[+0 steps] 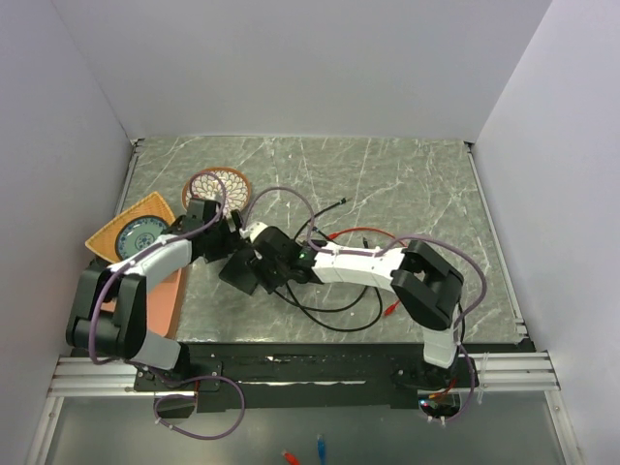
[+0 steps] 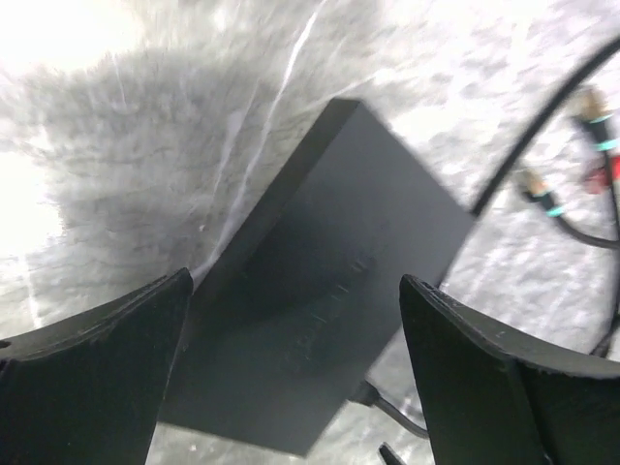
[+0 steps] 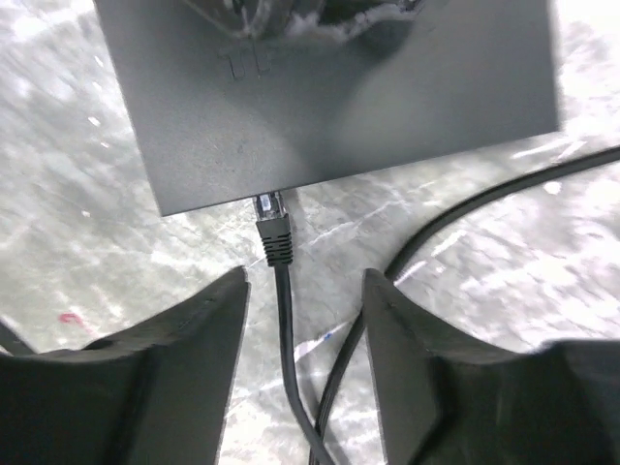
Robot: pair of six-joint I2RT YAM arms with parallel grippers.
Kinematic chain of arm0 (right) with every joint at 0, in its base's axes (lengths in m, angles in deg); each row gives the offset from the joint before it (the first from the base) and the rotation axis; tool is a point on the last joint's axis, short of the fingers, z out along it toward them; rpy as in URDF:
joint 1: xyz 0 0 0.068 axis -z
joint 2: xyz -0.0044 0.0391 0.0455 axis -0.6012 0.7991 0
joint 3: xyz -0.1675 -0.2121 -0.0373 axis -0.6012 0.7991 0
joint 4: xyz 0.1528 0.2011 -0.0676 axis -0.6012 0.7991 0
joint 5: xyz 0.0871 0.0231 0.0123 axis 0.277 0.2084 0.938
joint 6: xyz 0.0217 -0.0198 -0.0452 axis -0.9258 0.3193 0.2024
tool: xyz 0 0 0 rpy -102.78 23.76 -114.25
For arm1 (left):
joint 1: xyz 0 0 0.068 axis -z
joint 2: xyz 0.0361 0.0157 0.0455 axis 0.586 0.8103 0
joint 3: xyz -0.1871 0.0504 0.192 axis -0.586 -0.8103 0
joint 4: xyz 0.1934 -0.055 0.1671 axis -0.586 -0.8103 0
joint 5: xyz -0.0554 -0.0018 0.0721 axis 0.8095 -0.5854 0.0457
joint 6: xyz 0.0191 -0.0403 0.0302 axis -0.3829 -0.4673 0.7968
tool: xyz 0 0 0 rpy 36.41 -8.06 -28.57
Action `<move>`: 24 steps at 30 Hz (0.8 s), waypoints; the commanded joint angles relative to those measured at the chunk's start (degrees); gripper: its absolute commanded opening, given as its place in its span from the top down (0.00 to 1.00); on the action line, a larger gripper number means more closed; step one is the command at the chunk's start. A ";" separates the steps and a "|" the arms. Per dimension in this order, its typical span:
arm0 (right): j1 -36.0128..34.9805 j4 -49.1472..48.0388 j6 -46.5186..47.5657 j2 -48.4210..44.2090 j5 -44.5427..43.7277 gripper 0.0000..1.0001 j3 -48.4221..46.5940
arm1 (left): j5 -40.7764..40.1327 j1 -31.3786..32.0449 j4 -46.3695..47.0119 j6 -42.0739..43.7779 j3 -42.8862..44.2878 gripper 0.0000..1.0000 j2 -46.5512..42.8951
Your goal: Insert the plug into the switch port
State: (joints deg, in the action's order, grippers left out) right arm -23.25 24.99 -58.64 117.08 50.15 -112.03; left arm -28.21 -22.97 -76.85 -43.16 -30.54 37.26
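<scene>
The switch (image 3: 329,87), a flat matte-black box, lies on the marbled table between the two arms (image 1: 240,273). The plug (image 3: 273,231) is a black boot with a clear tip, and that tip goes in at the switch's near edge. Its black cable (image 3: 284,329) runs back between my right gripper's (image 3: 302,310) fingers, which stand apart and touch neither side of it. My left gripper (image 2: 295,320) hovers over the switch (image 2: 320,281) with its fingers (image 2: 107,368) spread wide and nothing between them. The plug (image 2: 373,395) also shows at the switch's lower edge.
A round patterned dish (image 1: 217,186) sits behind the left arm. An orange tray with a blue plate (image 1: 136,235) lies at the left edge. Loose black cables (image 1: 329,320) and red-tipped leads (image 1: 387,308) loop right of the switch. Teal-ringed connectors (image 2: 542,189) lie nearby.
</scene>
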 commanded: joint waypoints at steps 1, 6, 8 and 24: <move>0.35 0.47 -0.22 -5.95 -3.43 0.32 0.43 | -2.12 -0.16 -3.32 1.56 5.97 0.05 -6.22; 0.26 1.08 1.18 -9.73 -6.77 0.13 1.39 | -2.47 -0.25 -4.56 2.44 10.97 0.02 -14.04; 0.61 1.78 1.54 -11.31 -9.32 0.06 1.40 | -2.38 -0.25 -3.95 2.36 12.56 0.01 -17.10; 10.81 -2.60 2.67 -27.93 -3.53 0.01 8.16 | 4.99 -0.34 5.45 -9.49 23.49 0.04 -20.64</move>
State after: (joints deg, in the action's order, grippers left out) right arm -14.66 26.43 -56.67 93.74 43.44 -105.89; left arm -27.44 -23.06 -76.28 -46.31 -6.43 16.49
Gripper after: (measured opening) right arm 0.993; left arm 0.962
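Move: The plug sits in the switch port roughly 2 cm left of the right hand, level with it fore and aft and 3 cm lower. The switch's middle is some 5 cm ahead and 5 cm left of that hand, and a loose cable end lies 12 cm ahead, 10 cm right. From the left hand, the switch is about 2 cm back, 3 cm right and 4 cm below; the patterned plate is 12 cm ahead, 5 cm left. The plug and switch are left alone as both hands, already clear of them, pull away. The left rises steeply by about 30 cm, drifting slightly forward with its fingers still wide open and tipping up some 40 degrees. The right opens fully from half open and climbs more slowly, then bears right and a little forward too, tilting up slightly and turning clockwise. ##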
